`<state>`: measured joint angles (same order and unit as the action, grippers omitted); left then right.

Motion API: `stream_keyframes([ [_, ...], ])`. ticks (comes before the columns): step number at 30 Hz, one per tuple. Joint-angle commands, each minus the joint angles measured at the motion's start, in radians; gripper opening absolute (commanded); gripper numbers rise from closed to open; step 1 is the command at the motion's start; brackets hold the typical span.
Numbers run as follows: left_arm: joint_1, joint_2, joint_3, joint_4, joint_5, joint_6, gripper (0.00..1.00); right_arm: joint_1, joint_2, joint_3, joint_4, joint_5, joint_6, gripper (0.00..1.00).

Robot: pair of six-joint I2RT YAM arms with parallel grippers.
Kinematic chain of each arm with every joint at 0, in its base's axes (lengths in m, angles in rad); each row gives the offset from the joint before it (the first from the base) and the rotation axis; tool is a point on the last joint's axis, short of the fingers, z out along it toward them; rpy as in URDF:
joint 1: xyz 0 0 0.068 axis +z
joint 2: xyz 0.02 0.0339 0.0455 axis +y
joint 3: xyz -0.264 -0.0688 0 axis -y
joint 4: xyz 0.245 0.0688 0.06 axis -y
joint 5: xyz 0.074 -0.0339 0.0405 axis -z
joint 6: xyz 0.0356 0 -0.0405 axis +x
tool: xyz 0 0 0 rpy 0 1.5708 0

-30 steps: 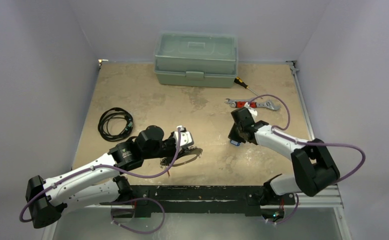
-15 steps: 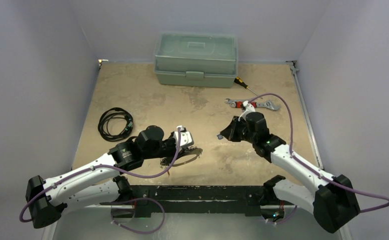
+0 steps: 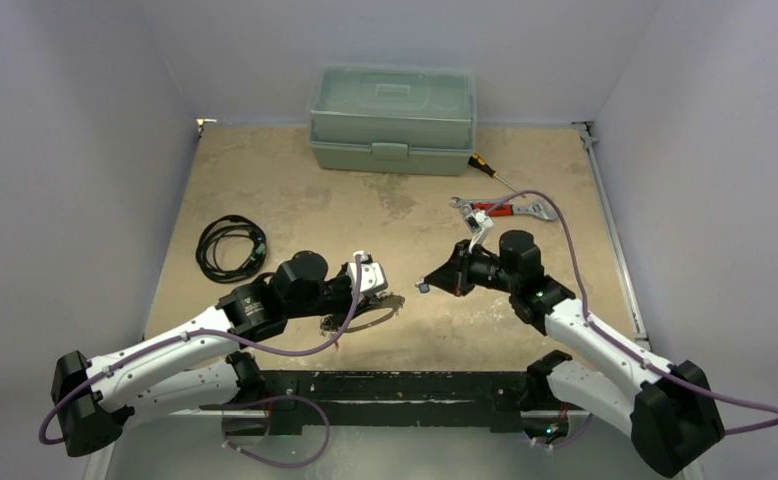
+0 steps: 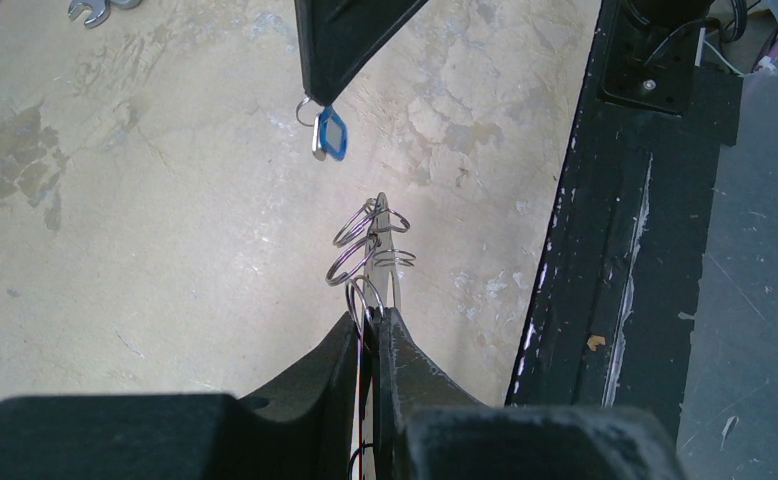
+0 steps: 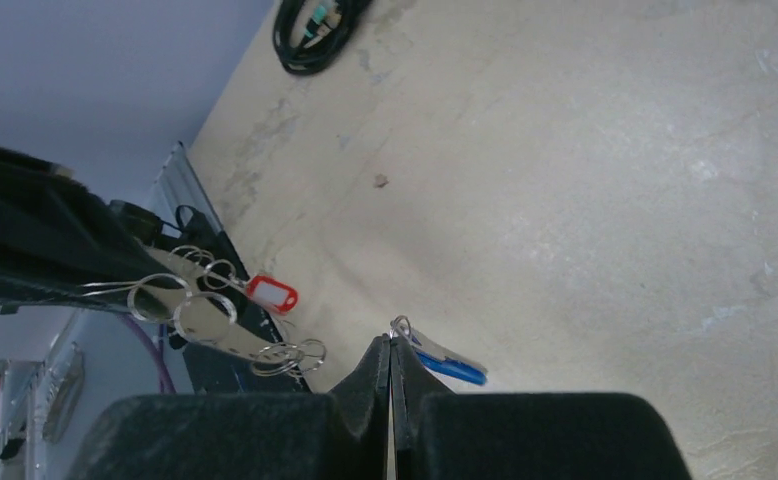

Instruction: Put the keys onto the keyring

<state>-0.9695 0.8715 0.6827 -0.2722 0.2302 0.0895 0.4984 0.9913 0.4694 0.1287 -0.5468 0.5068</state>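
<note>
My left gripper (image 3: 373, 295) is shut on the keyring (image 4: 373, 250), a thin silver loop with several small rings strung on it, held well above the table near the front rail. A red-tagged key (image 5: 271, 293) hangs from the keyring (image 5: 200, 312). My right gripper (image 3: 437, 282) is shut on the small ring of the blue-tagged key (image 5: 445, 362), which dangles from its tips. In the left wrist view the blue-tagged key (image 4: 331, 133) hangs a short way beyond the keyring's end, apart from it. The right gripper (image 5: 391, 342) points left toward the left gripper (image 4: 373, 318).
A green toolbox (image 3: 392, 118) stands at the back. A screwdriver (image 3: 487, 170) and a red-handled wrench (image 3: 503, 208) lie at the back right. A coiled black cable (image 3: 230, 246) lies at the left. The black front rail (image 3: 395, 385) runs under the left gripper.
The right arm has swung round and carried the blue-tagged key leftward, closer to the keyring. The left arm and the keyring have stayed still.
</note>
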Motion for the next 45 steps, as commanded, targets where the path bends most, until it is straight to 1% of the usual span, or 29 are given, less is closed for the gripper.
stream_keyframes([
  [1,0.005,-0.005,0.01,0.027,-0.013,0.006,0.0,0.005,-0.111,0.014,0.04,-0.057,-0.043,0.0],
  [6,0.005,-0.018,0.009,0.028,-0.009,0.011,0.0,0.008,-0.194,0.06,-0.035,-0.06,-0.051,0.0],
  [10,0.005,-0.02,0.009,0.027,-0.001,0.016,0.0,0.025,-0.226,0.121,-0.108,-0.076,-0.071,0.0],
  [13,0.005,-0.019,0.009,0.028,0.006,0.017,0.0,0.056,-0.227,0.172,-0.169,-0.076,-0.085,0.0],
  [18,0.005,-0.023,0.01,0.03,0.018,0.017,0.0,0.126,-0.226,0.239,-0.25,-0.036,-0.131,0.0],
  [23,0.006,-0.027,0.015,0.03,0.03,0.016,0.0,0.186,-0.218,0.263,-0.248,-0.055,-0.14,0.0],
  [27,0.007,-0.037,0.012,0.037,0.05,0.016,0.0,0.24,-0.207,0.256,-0.204,-0.07,-0.141,0.0],
  [31,0.009,-0.03,0.016,0.037,0.061,0.013,0.0,0.301,-0.191,0.258,-0.173,-0.041,-0.14,0.0],
  [45,0.014,-0.026,0.016,0.042,0.089,0.01,0.0,0.406,-0.101,0.278,-0.089,0.004,-0.126,0.0],
])
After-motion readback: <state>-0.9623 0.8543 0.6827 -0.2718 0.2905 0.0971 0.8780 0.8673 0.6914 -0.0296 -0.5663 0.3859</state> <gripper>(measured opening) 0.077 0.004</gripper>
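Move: The keyring's free end, with its small wire rings, juts out of the left fingers. It lies some 7 cm to the right hand's left, about 6 cm back and perhaps 2 cm higher. The blue-tagged key already hangs from the right fingertips, 2 cm left of them, 1 cm back and 3 cm below. The red tag is roughly 16 cm left of the right hand, 10 cm back and 4 cm below. From the left hand, that free end is 3 cm to the right, 1 cm ahead and 1 cm down. Keep the right fingers shut on the blue-tagged key's ring and lift it about 10 cm. As you rise, begin drawing back some 10 cm and then swing left about 6 cm, above and to the base side of the keyring's free end, turning the hand some 25 degrees counter-clockwise and levelling its fingers a little. Keep the left fingers clamped on the keyring, all but still. ##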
